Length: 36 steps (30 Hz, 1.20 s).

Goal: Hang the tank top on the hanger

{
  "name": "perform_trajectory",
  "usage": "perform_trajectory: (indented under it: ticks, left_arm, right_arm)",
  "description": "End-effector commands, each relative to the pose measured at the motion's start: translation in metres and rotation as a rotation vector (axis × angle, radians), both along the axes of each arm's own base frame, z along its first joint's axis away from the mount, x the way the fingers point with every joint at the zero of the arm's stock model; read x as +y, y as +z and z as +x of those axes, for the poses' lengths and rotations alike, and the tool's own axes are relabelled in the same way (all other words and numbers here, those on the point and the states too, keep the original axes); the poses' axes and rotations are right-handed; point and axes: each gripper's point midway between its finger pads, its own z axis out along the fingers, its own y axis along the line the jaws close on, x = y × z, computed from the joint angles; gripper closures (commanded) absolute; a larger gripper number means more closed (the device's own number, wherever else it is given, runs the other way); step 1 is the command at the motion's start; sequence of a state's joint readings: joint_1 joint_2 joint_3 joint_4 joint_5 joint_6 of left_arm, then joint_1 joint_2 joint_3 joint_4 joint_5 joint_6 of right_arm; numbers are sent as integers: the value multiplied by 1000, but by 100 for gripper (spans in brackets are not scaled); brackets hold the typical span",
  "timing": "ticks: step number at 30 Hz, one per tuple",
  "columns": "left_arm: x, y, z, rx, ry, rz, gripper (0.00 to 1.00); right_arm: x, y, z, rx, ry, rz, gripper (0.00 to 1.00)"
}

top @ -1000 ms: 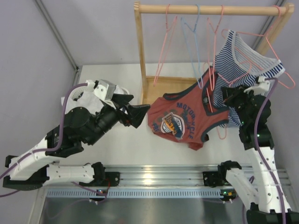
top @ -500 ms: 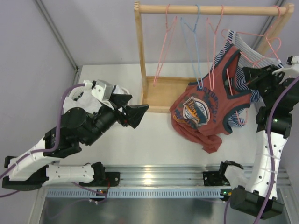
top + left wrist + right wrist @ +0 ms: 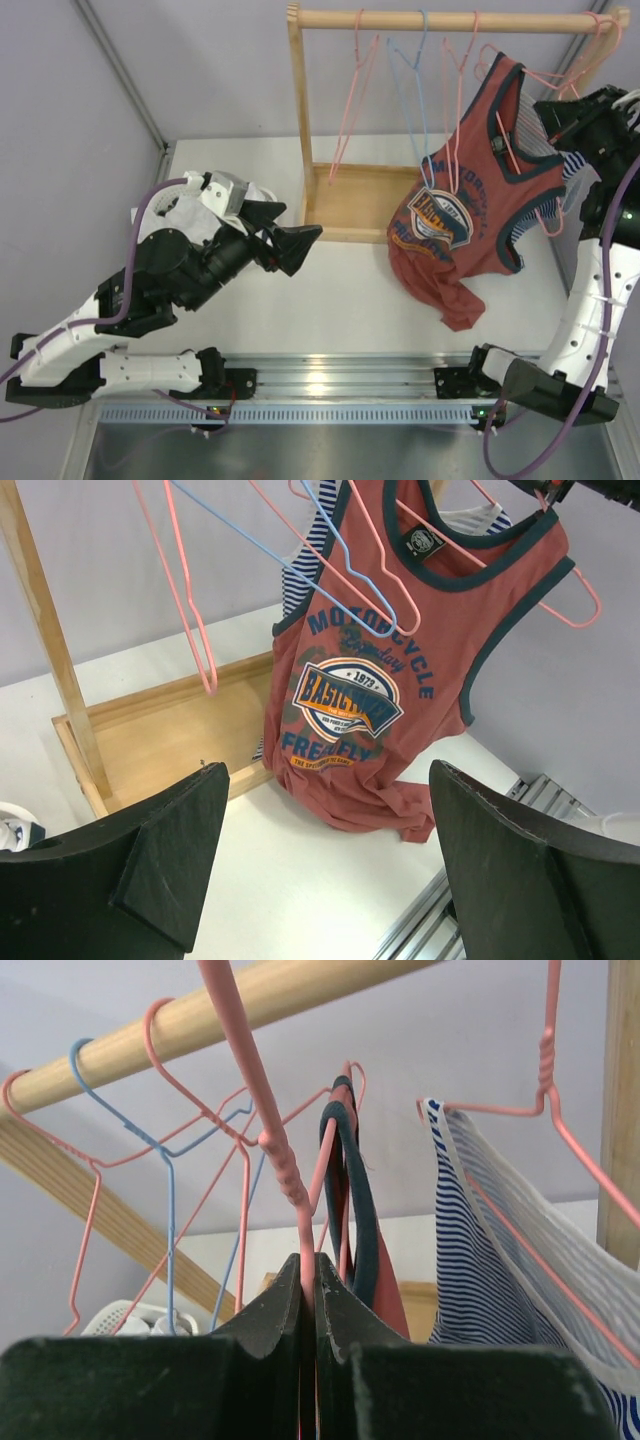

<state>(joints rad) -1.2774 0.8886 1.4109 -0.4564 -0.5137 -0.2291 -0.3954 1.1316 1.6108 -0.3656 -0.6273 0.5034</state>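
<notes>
The rust-red tank top [image 3: 455, 215] with its round blue-and-white print hangs on the pink hanger [image 3: 505, 148], lifted near the right end of the wooden rod [image 3: 450, 18]. Its hem [image 3: 400, 815] trails on the white table. My right gripper [image 3: 552, 110] is shut on the hanger [image 3: 285, 1175], pinching the wire just below the twisted neck, with the hook rising toward the rod [image 3: 250, 1000]. The tank top's navy-trimmed strap [image 3: 350, 1190] hangs just behind the fingers. My left gripper [image 3: 292, 235] is open and empty, to the left of the tank top [image 3: 350, 700].
The wooden rack has an upright post [image 3: 297, 120] and a base tray [image 3: 350, 200]. Spare pink hangers [image 3: 350, 110] and a light blue hanger [image 3: 408, 90] hang on the rod. A striped tank top [image 3: 490, 1260] hangs at the right. A white cloth [image 3: 190, 205] lies behind the left arm.
My right arm has raised the hanger and tank top up and to the right, to just under the rod. The left arm has stayed still.
</notes>
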Motion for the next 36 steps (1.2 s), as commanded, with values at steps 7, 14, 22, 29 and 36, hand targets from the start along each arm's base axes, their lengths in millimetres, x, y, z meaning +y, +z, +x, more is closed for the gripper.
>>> perform_trajectory:
  ticks: [7,14,22,29,36]
  left_arm:
    - [3,20,-2,-44,-8,-32,14]
    - [2,20,0,-50,-4,-25,14]
    - [-1,20,1,-52,1,-29,14]
    - [-3,19,4,-55,12,-20,13]
    - [-4,18,6,-54,21,-13,13]
  right_arm:
    - [-8,24,11,-19,11,-80,100]
    - [-16,31,24,-38,-22,-113,100]
    - [-10,42,47,-33,-6,-140,100]
    - [-6,30,69,-1,3,-151,100]
    - [-1,19,95,33,29,-173,100]
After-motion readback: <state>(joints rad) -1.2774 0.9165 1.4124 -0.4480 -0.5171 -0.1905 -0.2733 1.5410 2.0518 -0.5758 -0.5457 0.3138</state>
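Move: The right hand holds the tank top's pink hanger by its neck; the rack's wooden bar crosses about 12 cm ahead and some 7 cm above that hand. On the bar, the striped top's hook hangs about 12 cm ahead and 7 cm to the right, and an empty pink hanger's hook about 13 cm ahead and 15 cm to the left. From the idle left hand, that stretch of bar is some 32 cm ahead, 50 cm right and 10 cm higher. Shut fingers keep their pinch on the hanger's neck as the right hand carries hanger and tank top forward towards the bar, about 9.5 cm, nearly level with small dips and rises. The hand eases a couple of centimetres right, then comes back left; the wrist tips down about 5 degrees and rolls slightly, its left side dropping. ##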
